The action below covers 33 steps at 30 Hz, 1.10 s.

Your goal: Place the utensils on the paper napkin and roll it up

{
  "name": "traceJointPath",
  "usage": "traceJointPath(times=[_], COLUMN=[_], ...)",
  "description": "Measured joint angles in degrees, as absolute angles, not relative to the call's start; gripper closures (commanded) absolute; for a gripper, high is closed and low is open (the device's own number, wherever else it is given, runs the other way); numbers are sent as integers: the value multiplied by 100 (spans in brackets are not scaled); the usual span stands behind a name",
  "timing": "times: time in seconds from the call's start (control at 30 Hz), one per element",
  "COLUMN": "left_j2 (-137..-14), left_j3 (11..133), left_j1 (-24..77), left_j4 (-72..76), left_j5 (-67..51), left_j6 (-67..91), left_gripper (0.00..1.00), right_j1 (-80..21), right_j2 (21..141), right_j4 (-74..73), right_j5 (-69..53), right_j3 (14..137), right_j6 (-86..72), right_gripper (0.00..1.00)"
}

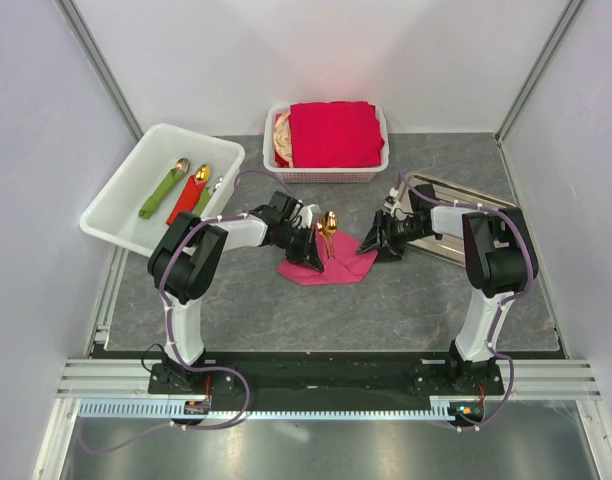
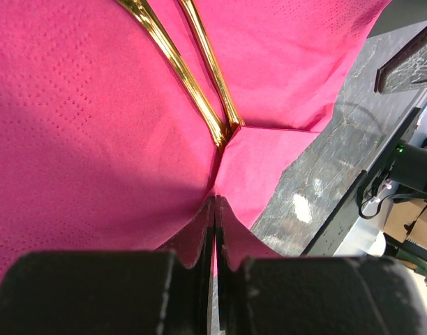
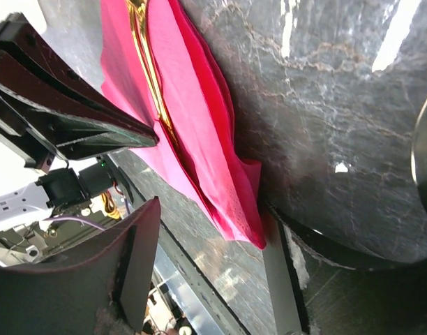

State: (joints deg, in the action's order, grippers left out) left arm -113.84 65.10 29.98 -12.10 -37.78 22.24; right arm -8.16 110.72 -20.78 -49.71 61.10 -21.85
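Note:
The pink paper napkin (image 1: pixel 331 265) lies crumpled on the grey table with the gold utensils (image 1: pixel 329 224) on it, a spoon bowl sticking up at its far edge. In the left wrist view two gold handles (image 2: pixel 199 77) run down a crease of the napkin (image 2: pixel 81 125). My left gripper (image 2: pixel 215 204) is shut on a pinched fold of the napkin at its left side (image 1: pixel 313 257). My right gripper (image 1: pixel 370 244) stands open at the napkin's right corner. That corner (image 3: pixel 248 223) hangs between its fingers (image 3: pixel 133 244), close to the right one.
A white bin (image 1: pixel 121 195) at the back left holds spoons wrapped in green and red napkin bundles. A white basket (image 1: pixel 378 165) with a thick stack of red napkins stands at the back centre. A metal tray (image 1: pixel 466 195) lies behind my right arm.

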Motion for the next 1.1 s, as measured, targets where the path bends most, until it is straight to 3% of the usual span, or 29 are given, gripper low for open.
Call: traceJointPath(times=[0.2, 1.1], left_j2=[-11384, -11413], left_j3=[6510, 6532], left_j1=[2998, 2998], left_j4=[-1210, -1210], left_j5=[-3780, -3809], left_j6=[2224, 2226], left_gripper=[94, 94], right_j1=[-808, -808], right_j2=[11072, 10794], right_j4=[-2206, -2276], right_j5=[-5017, -5015], right_j3=[6040, 6040], right_j6=[-2097, -2014], right_gripper=[46, 59])
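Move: The napkin's raised right edge lies between the open right fingers, against the outer one, about 1 cm ahead of the right hand and 1 cm below. The fork and spoon lie some 10 cm left of that hand and 3 cm ahead; the tray is roughly 18 cm right and 8 cm ahead. The left hand's shut tips stay on the napkin, with that edge some 12 cm to its right and 4 cm ahead. Right fingers narrow partly around the napkin's right edge, easing about 1 cm back, then 1.5 cm up. ##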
